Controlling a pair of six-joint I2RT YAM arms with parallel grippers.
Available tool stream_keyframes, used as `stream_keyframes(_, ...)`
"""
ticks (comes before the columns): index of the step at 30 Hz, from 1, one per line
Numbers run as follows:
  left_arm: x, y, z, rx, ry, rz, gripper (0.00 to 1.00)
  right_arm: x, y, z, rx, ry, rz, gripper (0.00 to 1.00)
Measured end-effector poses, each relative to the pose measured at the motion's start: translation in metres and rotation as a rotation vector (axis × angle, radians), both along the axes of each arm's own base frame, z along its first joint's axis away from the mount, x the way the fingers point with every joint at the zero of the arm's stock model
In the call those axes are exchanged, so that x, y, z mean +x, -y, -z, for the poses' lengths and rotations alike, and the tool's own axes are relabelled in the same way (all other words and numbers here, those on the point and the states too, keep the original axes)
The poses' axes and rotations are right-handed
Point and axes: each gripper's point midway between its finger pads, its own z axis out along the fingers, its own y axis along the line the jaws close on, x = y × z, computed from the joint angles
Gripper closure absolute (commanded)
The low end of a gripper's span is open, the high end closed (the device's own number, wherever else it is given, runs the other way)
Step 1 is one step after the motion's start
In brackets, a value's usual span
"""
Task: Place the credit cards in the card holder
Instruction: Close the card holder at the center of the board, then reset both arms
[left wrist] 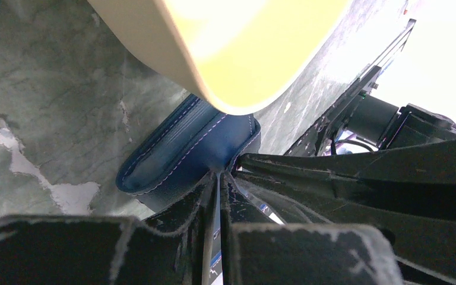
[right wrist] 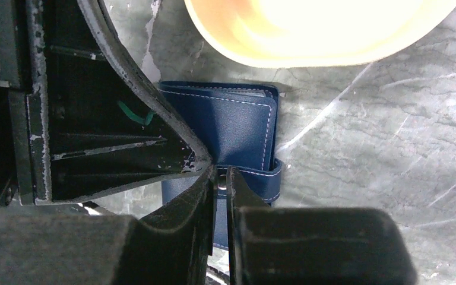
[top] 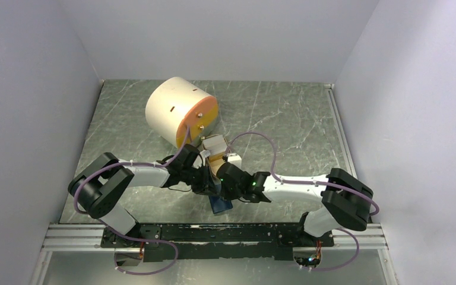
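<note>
The dark blue card holder [right wrist: 231,127] lies folded shut on the table, just below the tan dish; it also shows in the left wrist view [left wrist: 178,154] and in the top view [top: 221,205]. A thin grey edge [right wrist: 246,91] shows at its far side; otherwise the credit cards are hidden. My right gripper [right wrist: 221,178] is shut on the holder's closing tab [right wrist: 261,178]. My left gripper [left wrist: 222,176] is shut at the holder's middle, right beside the right gripper. In the top view the left gripper [top: 206,178] and right gripper [top: 219,178] meet over the holder.
A big cream cylinder with an orange face [top: 181,113] lies at the back left of the table. The tan oval dish [top: 215,149] sits just behind the grippers; it also fills the top of the right wrist view [right wrist: 320,29] and of the left wrist view [left wrist: 231,53]. White walls enclose the table.
</note>
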Motion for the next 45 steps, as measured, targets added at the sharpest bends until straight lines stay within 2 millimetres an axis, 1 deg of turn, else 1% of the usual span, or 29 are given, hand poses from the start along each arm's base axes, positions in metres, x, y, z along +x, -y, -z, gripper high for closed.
stream_keyframes(5, -0.001, 0.000, 0.000, -0.001, -0.004, 0.002, 0.86, -0.005, -0.002, 0.001, -0.037, 0.032, 0.003, 0.88)
stream_keyframes(16, -0.003, 0.000, 0.002, -0.008, -0.016, 0.003, 0.87, -0.008, -0.003, 0.006, -0.096, 0.118, 0.047, 0.89)
stream_keyframes(24, -0.004, 0.000, 0.001, -0.022, -0.027, 0.000, 0.86, -0.008, -0.003, 0.008, -0.081, 0.137, 0.076, 0.88)
stream_keyframes(26, -0.005, 0.000, 0.000, -0.021, -0.028, -0.002, 0.85, -0.007, -0.003, 0.005, -0.076, 0.138, 0.081, 0.85)
stream_keyframes(27, -0.005, -0.001, -0.001, -0.017, -0.032, -0.002, 0.83, -0.007, -0.003, 0.003, -0.077, 0.138, 0.081, 0.83)
stream_keyframes(29, -0.003, -0.002, -0.006, 0.004, -0.032, -0.009, 0.81, -0.009, -0.001, 0.000, -0.091, 0.127, 0.079, 0.75)
stream_keyframes(31, 0.001, -0.003, -0.017, 0.022, -0.014, -0.014, 0.77, -0.016, 0.007, -0.006, -0.128, 0.112, 0.065, 0.67)
stream_keyframes(32, 0.005, -0.002, -0.028, 0.020, 0.009, -0.019, 0.73, -0.017, 0.012, -0.015, -0.141, 0.115, 0.064, 0.63)
stream_keyframes(34, 0.019, 0.001, -0.058, 0.007, 0.079, -0.034, 0.69, -0.016, 0.015, -0.041, -0.124, 0.138, 0.073, 0.55)
stream_keyframes(36, 0.035, 0.004, -0.097, -0.020, 0.173, -0.057, 0.67, -0.009, 0.015, -0.081, -0.061, 0.187, 0.096, 0.47)
stream_keyframes(37, 0.043, 0.004, -0.118, -0.032, 0.223, -0.071, 0.65, -0.006, 0.015, -0.107, -0.010, 0.217, 0.113, 0.43)
stream_keyframes(38, 0.048, 0.003, -0.137, -0.044, 0.268, -0.084, 0.61, -0.003, 0.017, -0.130, 0.037, 0.245, 0.129, 0.37)
stream_keyframes(39, 0.054, 0.001, -0.156, -0.053, 0.315, -0.099, 0.54, -0.001, 0.019, -0.146, 0.073, 0.265, 0.143, 0.15)
stream_keyframes(40, 0.057, -0.002, -0.173, -0.062, 0.359, -0.114, 0.39, 0.001, 0.025, -0.166, 0.116, 0.289, 0.159, 0.01)
stream_keyframes(41, 0.059, -0.005, -0.189, -0.068, 0.401, -0.125, 0.23, 0.001, 0.030, -0.184, 0.160, 0.309, 0.174, 0.01)
stream_keyframes(42, 0.060, -0.009, -0.201, -0.073, 0.435, -0.131, 0.04, 0.002, 0.035, -0.195, 0.193, 0.323, 0.189, 0.01)
stream_keyframes(43, 0.059, -0.013, -0.212, -0.074, 0.461, -0.141, 0.00, 0.002, 0.041, -0.207, 0.221, 0.343, 0.194, 0.01)
stream_keyframes(45, 0.057, -0.023, -0.229, -0.065, 0.508, -0.159, 0.01, 0.000, 0.054, -0.224, 0.277, 0.363, 0.208, 0.01)
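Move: The snap on the card holder's strap is right under the right fingertips. From the right hand, the holder's middle is about 1 cm left, level fore-and-aft and 1 cm down; the card tray is about 13 cm ahead, not off to either side. From the left hand, which is also on the holder, the holder's middle is roughly 1 cm back, 1 cm right and 1 cm down; the tray is some 12 cm ahead and 1 cm right, and the drawer drum about 25 cm ahead, 12 cm left. The right fingertips, already on the snap, press down on the strap, sinking and easing back about 1 cm as the wrist tilts slightly, while the left fingertips keep the holder down beside them. Then both hands come off it and shoot up some 23 cm, opening wide, the left also drifting forward about 6 cm, the right swinging about 5 cm to its right; both wrists tilt some 30 degrees. ##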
